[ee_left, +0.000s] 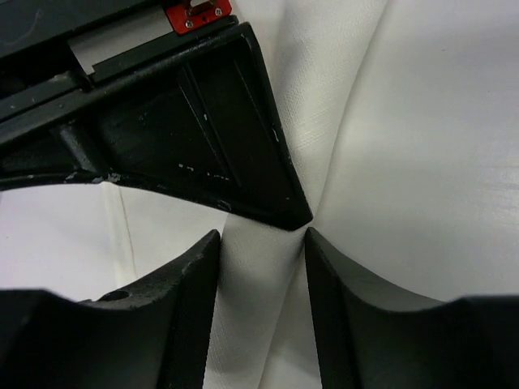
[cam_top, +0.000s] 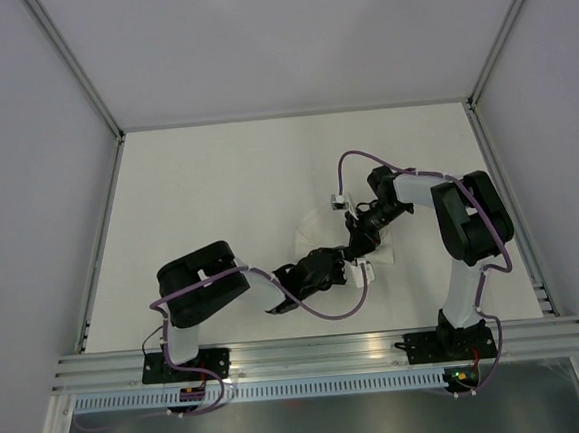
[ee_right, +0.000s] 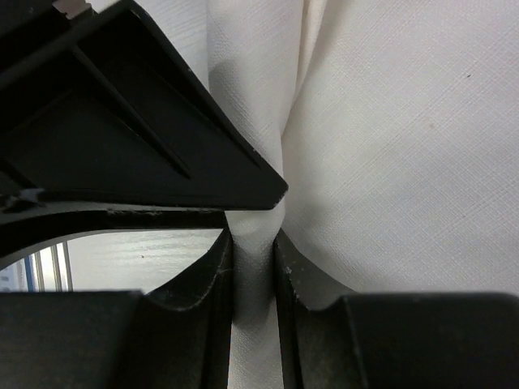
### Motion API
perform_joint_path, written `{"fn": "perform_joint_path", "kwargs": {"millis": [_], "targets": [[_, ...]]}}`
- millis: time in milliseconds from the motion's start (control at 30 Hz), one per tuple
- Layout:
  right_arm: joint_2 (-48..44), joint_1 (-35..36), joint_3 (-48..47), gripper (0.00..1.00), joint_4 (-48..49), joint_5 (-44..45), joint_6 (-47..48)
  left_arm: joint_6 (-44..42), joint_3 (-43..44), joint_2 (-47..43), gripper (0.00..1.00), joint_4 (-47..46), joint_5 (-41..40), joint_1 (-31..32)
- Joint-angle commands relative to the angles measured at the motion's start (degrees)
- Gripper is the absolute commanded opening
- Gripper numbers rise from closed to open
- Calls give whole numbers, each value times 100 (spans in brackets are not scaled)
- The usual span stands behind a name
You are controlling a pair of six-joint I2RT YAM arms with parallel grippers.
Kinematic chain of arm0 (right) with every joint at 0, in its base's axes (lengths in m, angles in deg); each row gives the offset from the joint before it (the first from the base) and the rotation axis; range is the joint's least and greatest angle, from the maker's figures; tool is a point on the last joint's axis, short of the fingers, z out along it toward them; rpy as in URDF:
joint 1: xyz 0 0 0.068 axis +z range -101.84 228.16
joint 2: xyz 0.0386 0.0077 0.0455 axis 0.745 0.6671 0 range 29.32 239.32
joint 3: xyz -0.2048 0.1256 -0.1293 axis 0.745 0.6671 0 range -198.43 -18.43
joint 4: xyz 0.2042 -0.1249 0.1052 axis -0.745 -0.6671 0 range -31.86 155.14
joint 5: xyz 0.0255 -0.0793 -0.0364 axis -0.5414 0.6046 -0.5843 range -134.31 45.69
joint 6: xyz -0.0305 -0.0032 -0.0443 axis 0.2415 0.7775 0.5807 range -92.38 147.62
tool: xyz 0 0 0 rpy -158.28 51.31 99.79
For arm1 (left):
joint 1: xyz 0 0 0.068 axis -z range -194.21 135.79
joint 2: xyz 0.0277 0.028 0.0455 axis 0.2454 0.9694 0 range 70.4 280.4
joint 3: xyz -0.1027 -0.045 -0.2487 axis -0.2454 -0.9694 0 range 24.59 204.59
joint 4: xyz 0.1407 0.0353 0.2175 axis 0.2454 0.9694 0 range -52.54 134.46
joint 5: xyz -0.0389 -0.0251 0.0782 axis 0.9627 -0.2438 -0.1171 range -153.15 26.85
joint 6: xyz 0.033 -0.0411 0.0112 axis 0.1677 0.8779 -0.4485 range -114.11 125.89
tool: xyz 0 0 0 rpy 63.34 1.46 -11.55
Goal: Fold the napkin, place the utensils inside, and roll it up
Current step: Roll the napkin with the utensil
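The white napkin lies bunched at mid-table, hard to tell from the pale top. A raised fold of the napkin runs into my right gripper, which is shut on it and pinches it thin. My left gripper stands astride the same ridge of napkin, jaws apart and the cloth uncompressed between them. In the top view the left gripper and right gripper meet tip to tip. Each wrist view shows the other gripper's black finger at upper left. The utensils are hidden.
The pale table is boxed in by grey walls with metal edge strips on the left and right. An aluminium rail carries both arm bases at the near edge. Purple cables loop beside both arms.
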Motion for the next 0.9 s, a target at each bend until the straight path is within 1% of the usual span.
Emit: {"fn": "perform_joint_path", "kwargs": {"millis": [0, 167, 200, 267, 300, 333, 400, 467, 500, 567, 600, 633, 667, 700, 833, 867], "targets": [[435, 29, 212, 11, -141, 835, 428, 132, 211, 195, 51, 1023, 459, -56], [488, 20, 159, 11, -212, 817, 472, 369, 229, 327, 40, 1147, 573, -135], [505, 20, 150, 11, -229, 809, 481, 405, 238, 345, 35, 1182, 574, -136], [506, 20, 141, 11, -238, 817, 481, 536, 273, 363, 31, 1366, 669, -144], [506, 20, 141, 11, -238, 809, 481, 581, 299, 380, 27, 1445, 696, -144], [480, 12, 150, 11, -238, 808, 481, 616, 413, 398, 24, 1777, 731, -144], [462, 20, 168, 11, -221, 808, 463, 774, 484, 389, 17, 2016, 933, -179], [409, 12, 185, 14, -194, 808, 437, 923, 493, 354, 12, 2140, 1187, -232], [392, 12, 194, 16, -194, 808, 393, 976, 510, 345, 7, 2210, 1267, -258], [286, 12, 220, 23, -168, 843, 340, 1151, 598, 345, 2, 2473, 1582, -346], [234, 3, 238, 27, -168, 844, 323, 1196, 625, 354, 2, 2535, 1689, -373], [111, 3, 247, 38, -150, 852, 262, 1240, 651, 363, 2, 2579, 1785, -382], [32, 3, 290, 43, -133, 861, 217, 1327, 677, 371, 2, 2676, 1969, -425], [-108, -14, 308, 50, -115, 861, 147, 1380, 738, 406, 2, 2737, 2041, -434], [-452, -94, 308, 59, -106, 852, -64, 1529, 818, 459, 2, 2914, 2418, -548], [-522, -137, 300, 59, -106, 852, -99, 1548, 844, 485, 2, 2957, 2480, -566]]}}
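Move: The left hand's half-open fingers already straddle the near-edge napkin roll, its stretch there right at the pads, perhaps 1 cm lower. The right hand, still pinching the roll just to the right, has its own stretch at the pads. The flat, unrolled part of the napkin lies about 6 cm ahead of both hands and 1 to 2 cm lower: roughly 3 cm to the left hand's left, 6 cm to the right hand's left. Closing first, the left hand pinches the napkin roll while sinking about 1 cm, then keeps its grip and twists some 15 degrees, far side downward, creeping 2 cm right. The right hand holds on almost still until late, then opens, letting go of the roll, and eases right, back and up by about a centimetre each way. ##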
